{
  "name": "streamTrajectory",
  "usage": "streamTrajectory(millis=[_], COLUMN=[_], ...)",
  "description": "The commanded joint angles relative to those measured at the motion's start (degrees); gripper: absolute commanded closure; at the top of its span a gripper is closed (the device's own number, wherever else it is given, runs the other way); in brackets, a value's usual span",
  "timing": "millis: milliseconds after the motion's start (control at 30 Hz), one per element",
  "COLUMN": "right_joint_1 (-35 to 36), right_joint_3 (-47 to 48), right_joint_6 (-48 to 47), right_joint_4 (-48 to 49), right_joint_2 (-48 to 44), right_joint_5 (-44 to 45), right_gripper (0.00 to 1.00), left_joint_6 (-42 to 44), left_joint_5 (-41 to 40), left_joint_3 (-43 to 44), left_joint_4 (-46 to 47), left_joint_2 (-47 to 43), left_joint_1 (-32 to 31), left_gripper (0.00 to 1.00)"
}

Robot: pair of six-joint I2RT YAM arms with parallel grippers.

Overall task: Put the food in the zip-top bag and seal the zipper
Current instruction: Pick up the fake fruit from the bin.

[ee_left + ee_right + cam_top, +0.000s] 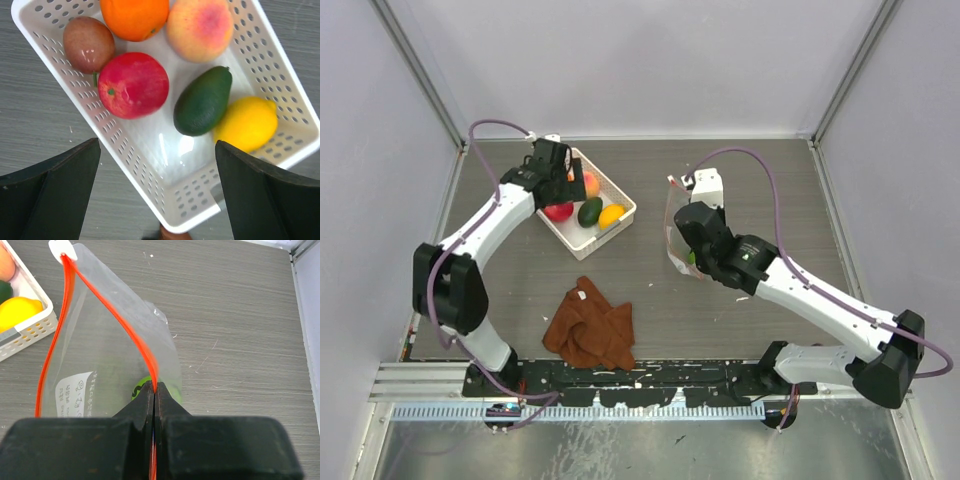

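Several toy fruits, the food, lie in a white lattice basket (190, 200): an orange (134, 17), a peach-pink one (200, 27), a brownish one (88, 44), a red one (133, 85), a dark green one (202, 101) and a yellow one (246, 123). My left gripper (157, 150) hovers open above the basket's far left part, holding nothing. The clear zip-top bag (100, 355) stands with its mouth gaping. My right gripper (154, 387) is shut on the orange-red zipper (145, 347). A bright green fruit (139, 389) shows inside the bag, behind the fingers.
A crumpled brown cloth (590, 325) lies on the grey table in front of the basket (620, 205). A small white piece (707, 185) sits at the far end of the bag's zipper (676, 215). Pale walls close in the table on three sides.
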Motion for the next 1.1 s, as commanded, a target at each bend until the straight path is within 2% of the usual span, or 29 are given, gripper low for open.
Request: streamTrajectory(millis=[0, 667, 1000, 1067], right_joint_1=[0.14, 0.14, 0.14, 0.14], right_joint_3=[0.61, -0.01, 0.24, 0.32], right_joint_6=[0.21, 0.33, 0.29, 0.3], right_joint_4=[3.68, 7.02, 7.37, 7.42], right_joint_2=[1.71, 5.56, 6.47, 6.34], right_joint_5=[-0.86, -6.3, -7.04, -7.23], right_gripper=[1.0, 1.0, 1.0, 1.0], left_joint_6=[1.55, 4.64, 3.26, 3.13], left_joint_5=[-3.97, -9.31, -5.74, -5.31], left_joint_3=[5.62, 16.5, 14.6, 14.35], left_joint_4=[-0.71, -3.4, -2.53, -2.51], left_joint_2=[4.48, 24.77, 25.42, 24.6], left_joint_1=[0.87, 2.13, 2.43, 2.43], left_gripper=[0.02, 0.02, 0.0, 0.03])
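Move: The left hand, empty and wide open, is going for the red fruit in the bin: about 5 cm ahead, 2 cm to its left and 13 cm below. From that fruit, the avocado lies level and some 9 cm to the right, the orange 8 cm farther out and straight ahead, and the brown fruit 4 cm farther out and 6 cm left. The red fruit is roughly 15 cm ahead of, 35 cm left of and 20 cm below the right hand. Fingers still wide, the left hand drops about 12 cm into the bin and ends astride the red fruit, one finger beside the brown fruit and the other between red fruit and avocado. It edges some 6 cm forward early on, then sinks nearly straight while tipping more downward. The right hand keeps its pinch on the bag's zipper edge, carrying it about 4 cm left and 3 cm down. ##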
